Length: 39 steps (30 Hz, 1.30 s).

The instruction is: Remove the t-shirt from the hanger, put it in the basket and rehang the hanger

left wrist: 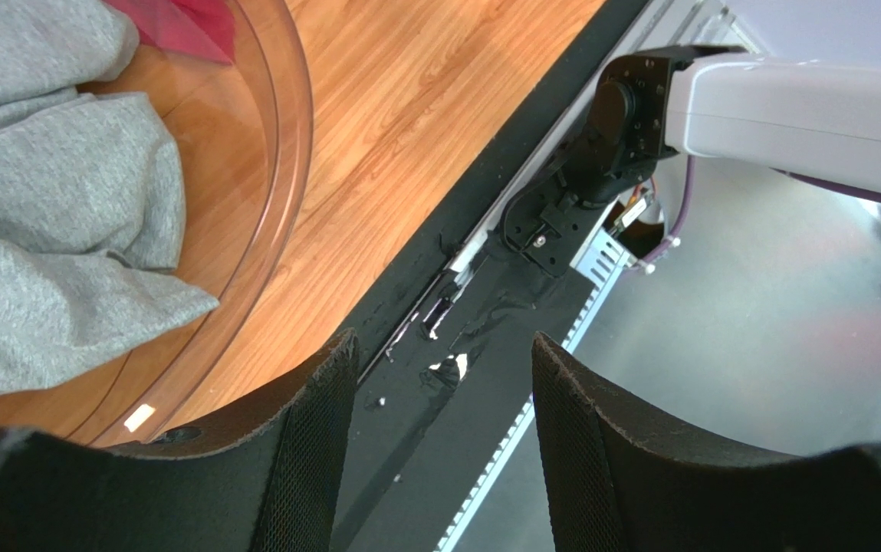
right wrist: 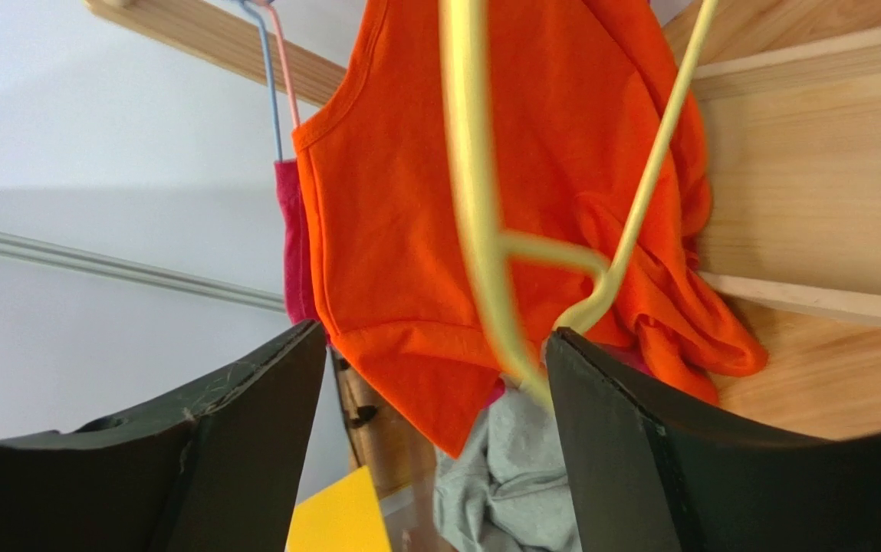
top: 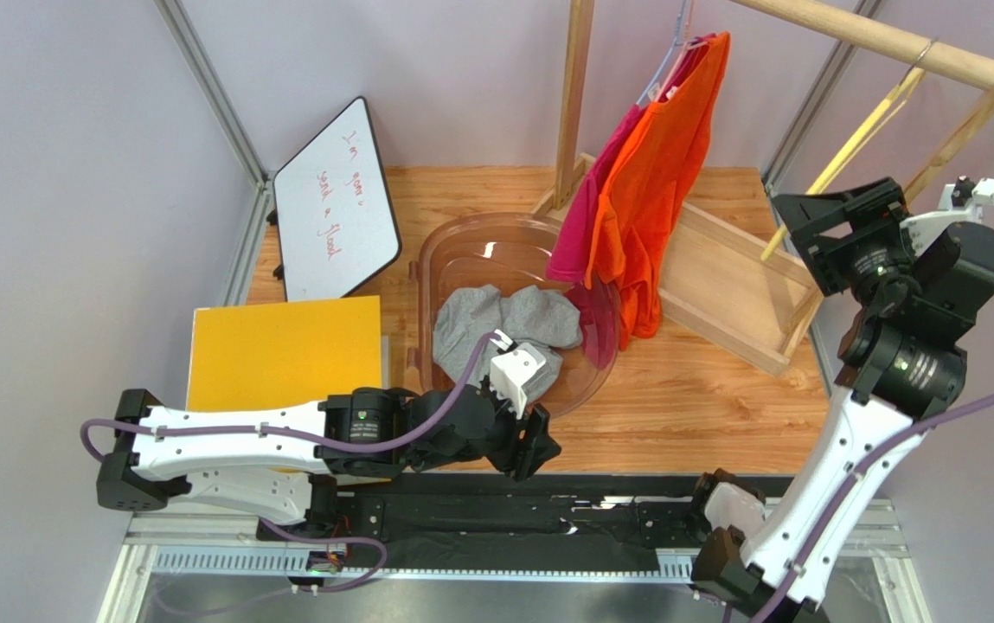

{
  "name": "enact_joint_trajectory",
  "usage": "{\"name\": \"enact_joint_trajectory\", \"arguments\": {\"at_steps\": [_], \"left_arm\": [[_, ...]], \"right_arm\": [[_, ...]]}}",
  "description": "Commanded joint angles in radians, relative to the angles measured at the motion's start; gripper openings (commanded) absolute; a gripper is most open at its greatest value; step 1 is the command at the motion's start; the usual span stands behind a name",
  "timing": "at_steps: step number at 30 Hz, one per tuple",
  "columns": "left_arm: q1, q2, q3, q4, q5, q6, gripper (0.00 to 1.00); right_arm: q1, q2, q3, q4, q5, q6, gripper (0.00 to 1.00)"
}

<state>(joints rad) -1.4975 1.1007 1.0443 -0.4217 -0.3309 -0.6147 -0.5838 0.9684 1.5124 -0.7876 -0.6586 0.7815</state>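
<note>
A grey t-shirt (top: 502,322) lies crumpled in a clear bowl (top: 427,260); it also shows in the left wrist view (left wrist: 42,219). An orange t-shirt (top: 651,195) and a pink one (top: 589,214) hang on hangers from the wooden rack (top: 723,279). A bare yellow hanger (top: 853,143) hangs at the rack's right end. My left gripper (top: 534,448) is open and empty, low by the bowl's near rim (left wrist: 284,173). My right gripper (top: 807,240) is raised and open; the yellow hanger (right wrist: 474,207) crosses between its jaws, close to the right finger, with the orange t-shirt (right wrist: 399,230) behind.
A whiteboard (top: 333,201) leans at the back left. A yellow board (top: 284,353) lies left of the bowl. The rack's base frame runs across the back right. A black strip (left wrist: 456,380) and the right arm's base (left wrist: 641,115) lie along the near edge.
</note>
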Motion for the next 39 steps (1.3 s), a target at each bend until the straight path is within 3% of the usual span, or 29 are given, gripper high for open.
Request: {"name": "enact_joint_trajectory", "arguments": {"at_steps": [1,7,13,16,19,23,31,39], "left_arm": [[-0.004,0.011,0.030,0.058,0.027,0.036,0.63],[-0.003,-0.025,-0.038,0.096,0.024,0.015,0.63],[-0.003,-0.087,-0.105,0.149,0.003,-0.017,0.63],[-0.003,-0.104,-0.113,0.144,0.003,-0.031,0.63],[-0.004,-0.116,-0.119,0.144,0.012,-0.045,0.63],[-0.004,-0.128,-0.121,0.132,0.024,-0.054,0.62],[-0.003,-0.140,-0.077,0.069,-0.016,0.007,0.64],[0.000,-0.113,-0.006,0.011,-0.069,0.069,0.66]], "right_arm": [[0.048,-0.072,0.118,-0.214,0.206,-0.232,0.76],[0.180,-0.042,0.331,-0.375,0.275,-0.329,0.77],[0.359,0.082,0.400,-0.195,-0.008,-0.259,0.77],[0.523,0.203,0.481,-0.153,0.036,-0.241,0.76],[0.629,0.323,0.570,-0.113,0.177,-0.245,0.76],[0.634,0.444,0.618,-0.044,0.308,-0.200,0.72],[0.638,0.567,0.588,0.166,0.447,-0.159,0.47],[0.636,0.625,0.566,0.297,0.504,-0.122,0.39]]}}
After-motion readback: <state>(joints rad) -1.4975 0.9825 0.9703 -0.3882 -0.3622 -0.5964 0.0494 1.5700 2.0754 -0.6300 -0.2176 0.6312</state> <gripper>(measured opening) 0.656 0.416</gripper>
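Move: From the right hand, the orange t-shirt hangs about 22 cm ahead and 14 cm left, its middle some 6 cm lower. The magenta shirt is just past it, roughly 22 cm ahead, 20 cm left and 8 cm down. The emptied yellow hanger is right at the open fingers, its middle some 6 cm ahead, level sideways and in height. From the left hand, the orange t-shirt lies about 40 cm ahead, 18 cm right and 12 cm up. Backward first, some 8 cm and rising, the right hand draws its open fingers off the yellow hanger, then swings left past its near end and drives forward about 25 cm towards the top of the orange t-shirt. The hand rolls some 15 degrees, left side dropping, and ends turned slightly left; the fingers narrow to about half open on the way in. ##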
